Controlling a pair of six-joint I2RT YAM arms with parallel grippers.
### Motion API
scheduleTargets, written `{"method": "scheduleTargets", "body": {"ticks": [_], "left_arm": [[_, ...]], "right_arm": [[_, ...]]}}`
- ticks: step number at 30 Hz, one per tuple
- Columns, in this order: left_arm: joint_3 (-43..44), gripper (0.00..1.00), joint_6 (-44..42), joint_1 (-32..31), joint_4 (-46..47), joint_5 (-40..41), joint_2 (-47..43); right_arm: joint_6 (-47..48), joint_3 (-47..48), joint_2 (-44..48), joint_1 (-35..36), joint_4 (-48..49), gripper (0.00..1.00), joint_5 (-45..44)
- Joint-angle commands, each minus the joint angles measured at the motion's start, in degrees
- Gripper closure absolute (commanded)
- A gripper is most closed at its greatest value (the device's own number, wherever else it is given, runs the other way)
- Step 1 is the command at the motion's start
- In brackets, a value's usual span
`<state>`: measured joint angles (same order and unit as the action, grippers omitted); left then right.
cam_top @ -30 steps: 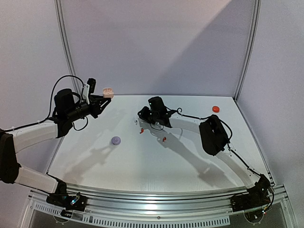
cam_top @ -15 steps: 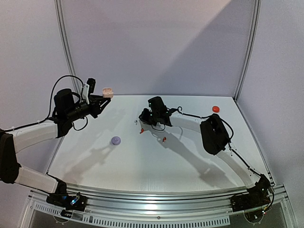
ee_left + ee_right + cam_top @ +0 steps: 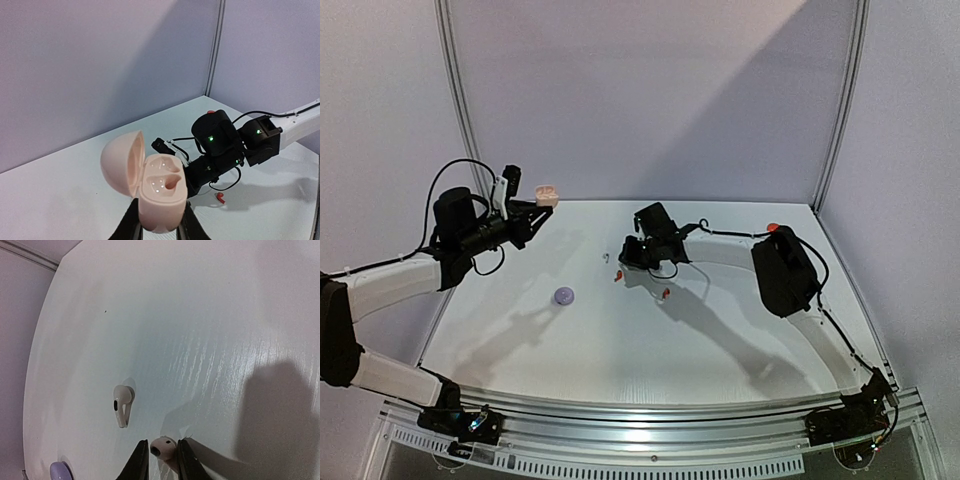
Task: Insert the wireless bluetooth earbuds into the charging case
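Note:
My left gripper (image 3: 160, 222) is shut on the base of a pale pink charging case (image 3: 159, 192), held in the air at the far left (image 3: 547, 195). Its lid stands open and both sockets are bare. My right gripper (image 3: 161, 455) is part open around a white earbud (image 3: 164, 447) low over the table's middle (image 3: 625, 258). A second white earbud (image 3: 122, 402) lies on the table just beyond it. Two red earbuds (image 3: 617, 277) (image 3: 665, 293) lie near the right gripper; one red earbud (image 3: 219, 198) also shows in the left wrist view.
A shut lilac case (image 3: 563, 295) sits on the table left of centre, and its edge (image 3: 60, 471) shows in the right wrist view. A red case (image 3: 773, 228) peeks out behind the right arm at the back right. Walls enclose the table on three sides.
The right gripper's fingers have closed partway around the white earbud, and the right arm's elbow has swung to the right. The left arm and its case have not moved.

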<state>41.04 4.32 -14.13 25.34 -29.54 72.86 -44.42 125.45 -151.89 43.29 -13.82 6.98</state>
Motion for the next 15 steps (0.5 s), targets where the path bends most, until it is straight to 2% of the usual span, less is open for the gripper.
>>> {"method": "scheduleTargets", "body": {"ticks": [1, 6, 9, 15], "left_arm": [[-0.95, 1.0, -0.59, 0.85, -0.12, -0.36, -1.38], [-1.22, 1.0, -0.44, 0.79, -0.12, -0.66, -1.49], [-1.22, 1.0, -0.36, 0.85, -0.12, -0.93, -1.49], [-1.13, 1.0, -0.31, 0.83, -0.17, -1.25, -1.49]], "right_arm": [[3.25, -3.64, 3.56, 0.31, -4.8, 0.79, 2.53], [8.03, -2.75, 5.45, 0.32, -6.88, 0.74, 0.13], [12.16, 0.04, 4.83, 0.32, -8.21, 0.62, -3.82], [18.11, 5.49, 1.12, 1.32, -9.76, 0.54, -11.92]]}}
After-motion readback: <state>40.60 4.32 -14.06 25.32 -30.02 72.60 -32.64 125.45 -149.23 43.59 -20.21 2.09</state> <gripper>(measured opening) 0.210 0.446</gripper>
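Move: The white earbud that matters sits right at the right hand's fingertips, about 1 cm ahead, 1 cm left and 1 cm below. A second white earbud lies some 5 cm left and 2 cm farther out than that hand, a red earbud about 4 cm back and 2 cm left, and the closed purple case some 15 cm left and 11 cm back. From the left hand the first earbud is about 11 cm ahead, 11 cm right and 24 cm down. Back and slightly right, the right hand first eases some 1.5 cm with its fingers around the white earbud. It then opens them to about twice their gap, letting the earbud go, while it swings forward again, still going right, and rises about 1 cm off the earbud. The wrist tilts some 10 degrees, so that the fingers point more steeply down. ##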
